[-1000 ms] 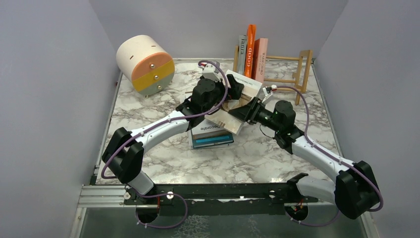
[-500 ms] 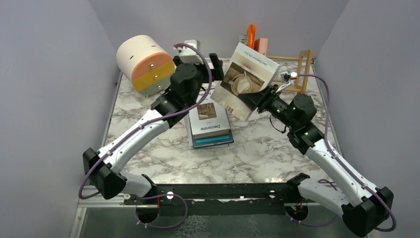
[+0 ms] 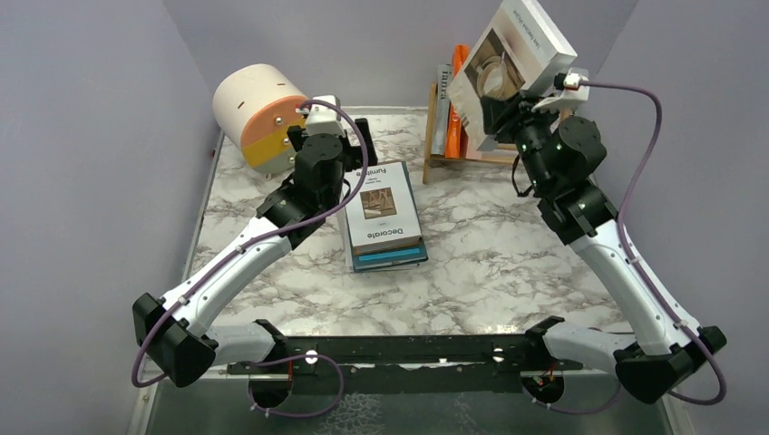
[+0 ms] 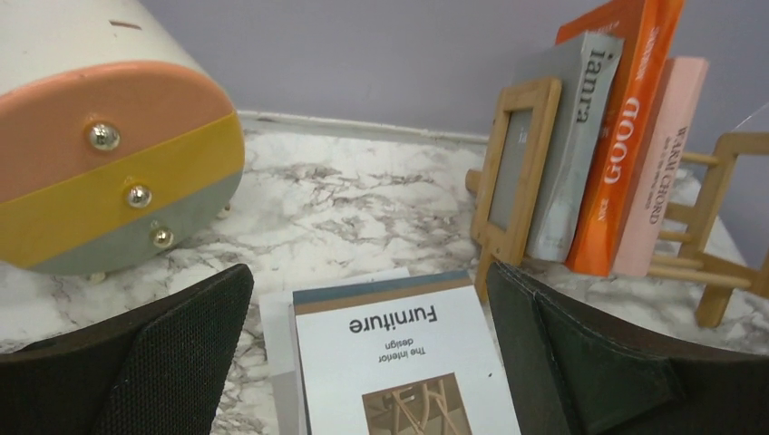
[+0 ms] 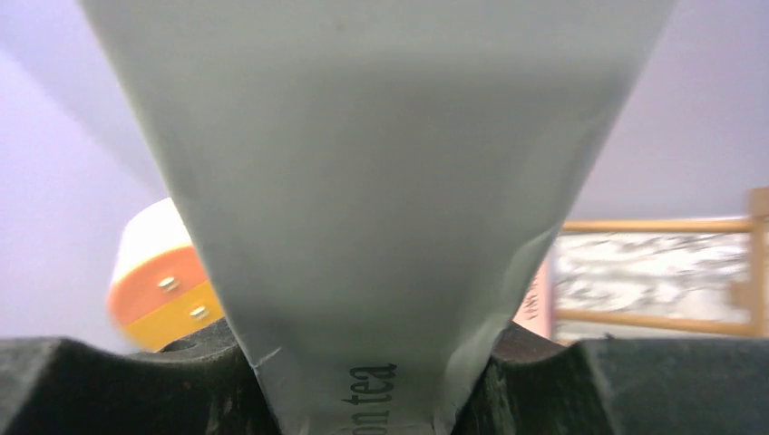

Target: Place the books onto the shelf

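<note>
My right gripper (image 3: 501, 111) is shut on a white book with a teacup cover (image 3: 513, 47), held high and tilted above the shelf (image 3: 433, 136). In the right wrist view its grey spine (image 5: 381, 181) fills the space between the fingers of the right gripper (image 5: 376, 403). Grey (image 4: 580, 136), orange (image 4: 627, 127) and pink (image 4: 664, 163) books stand upright in the shelf (image 4: 512, 172). A stack of books (image 3: 385, 217) topped by "Furniture" (image 4: 399, 353) lies flat mid-table. The left gripper (image 3: 327, 134) hovers open just behind that stack, its jaws (image 4: 370, 281) wide with nothing between them.
A round cream, orange and yellow drawer drum (image 3: 265, 113) stands at the back left, close to the left gripper, and shows in the left wrist view (image 4: 100, 154). Purple walls close in on three sides. Bare marble table (image 3: 490, 263) lies right of the stack.
The right arm has lifted the teacup book from over the stack up and rightward to above the shelf. The left arm has pulled back left, away from the book, staying open.
</note>
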Controlling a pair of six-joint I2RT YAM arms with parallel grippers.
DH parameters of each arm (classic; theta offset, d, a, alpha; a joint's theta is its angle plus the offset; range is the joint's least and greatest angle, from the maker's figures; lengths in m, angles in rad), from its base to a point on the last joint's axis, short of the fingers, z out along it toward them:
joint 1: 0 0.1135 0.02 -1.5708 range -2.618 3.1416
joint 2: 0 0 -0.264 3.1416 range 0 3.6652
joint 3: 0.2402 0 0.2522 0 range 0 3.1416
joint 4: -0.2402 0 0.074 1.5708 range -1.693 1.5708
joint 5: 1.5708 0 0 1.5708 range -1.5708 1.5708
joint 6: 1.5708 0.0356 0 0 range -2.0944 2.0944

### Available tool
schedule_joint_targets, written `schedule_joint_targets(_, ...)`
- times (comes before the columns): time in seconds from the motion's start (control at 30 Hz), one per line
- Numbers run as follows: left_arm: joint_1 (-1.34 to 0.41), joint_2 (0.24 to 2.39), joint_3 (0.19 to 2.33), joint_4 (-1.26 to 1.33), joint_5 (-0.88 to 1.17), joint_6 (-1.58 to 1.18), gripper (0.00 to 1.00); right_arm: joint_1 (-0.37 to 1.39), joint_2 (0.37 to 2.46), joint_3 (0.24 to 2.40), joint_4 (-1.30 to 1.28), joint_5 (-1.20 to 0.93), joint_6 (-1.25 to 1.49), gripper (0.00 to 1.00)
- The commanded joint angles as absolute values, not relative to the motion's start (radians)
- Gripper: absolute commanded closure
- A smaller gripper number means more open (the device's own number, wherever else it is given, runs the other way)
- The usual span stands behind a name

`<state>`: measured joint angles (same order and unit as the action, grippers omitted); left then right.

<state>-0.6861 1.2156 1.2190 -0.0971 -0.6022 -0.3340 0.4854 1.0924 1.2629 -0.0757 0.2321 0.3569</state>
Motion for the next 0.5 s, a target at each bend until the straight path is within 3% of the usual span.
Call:
schedule_joint_targets(0.0,-0.680,1.231,1.184,-0.136,-0.558,-0.363,0.01,0.492,1.196,1.402,-0.123,0.522,0.145,0.99)
schedule_joint_targets(0.27,-0.678,1.227,1.089,-0.090,-0.519,-0.398,0.01,0.484,1.351,1.479,-0.074,0.763,-0.046,0.99)
schedule_joint_targets(0.47,-0.677,1.275,1.104,-0.097,-0.513,-0.395,0.01,0.393,1.420,1.478,-0.115,0.693,0.002,0.99)
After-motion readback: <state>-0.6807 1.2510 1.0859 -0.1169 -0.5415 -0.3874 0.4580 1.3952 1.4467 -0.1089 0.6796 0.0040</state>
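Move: The free slot beside the pink book lies about 20 cm ahead of the right hand, 11 cm right and some 30 cm below; the pink book is roughly 7 cm left of it, the orange book 11 cm left, both level in depth. From the left hand, the Furniture book topping the stack is about 4 cm back, 7 cm right and 29 cm down; the shelf's left post is 15 cm ahead, 20 cm right. The white book, still gripped in the right hand, is carried about 8 cm forward and 6 to 7 cm right towards the free slot, sinking a few centimetres late on, while the wrist swings clockwise and rolls its left side down, some 25 degrees each. The left hand, open and empty, drops 8 cm towards the Furniture book and tips slightly down. ##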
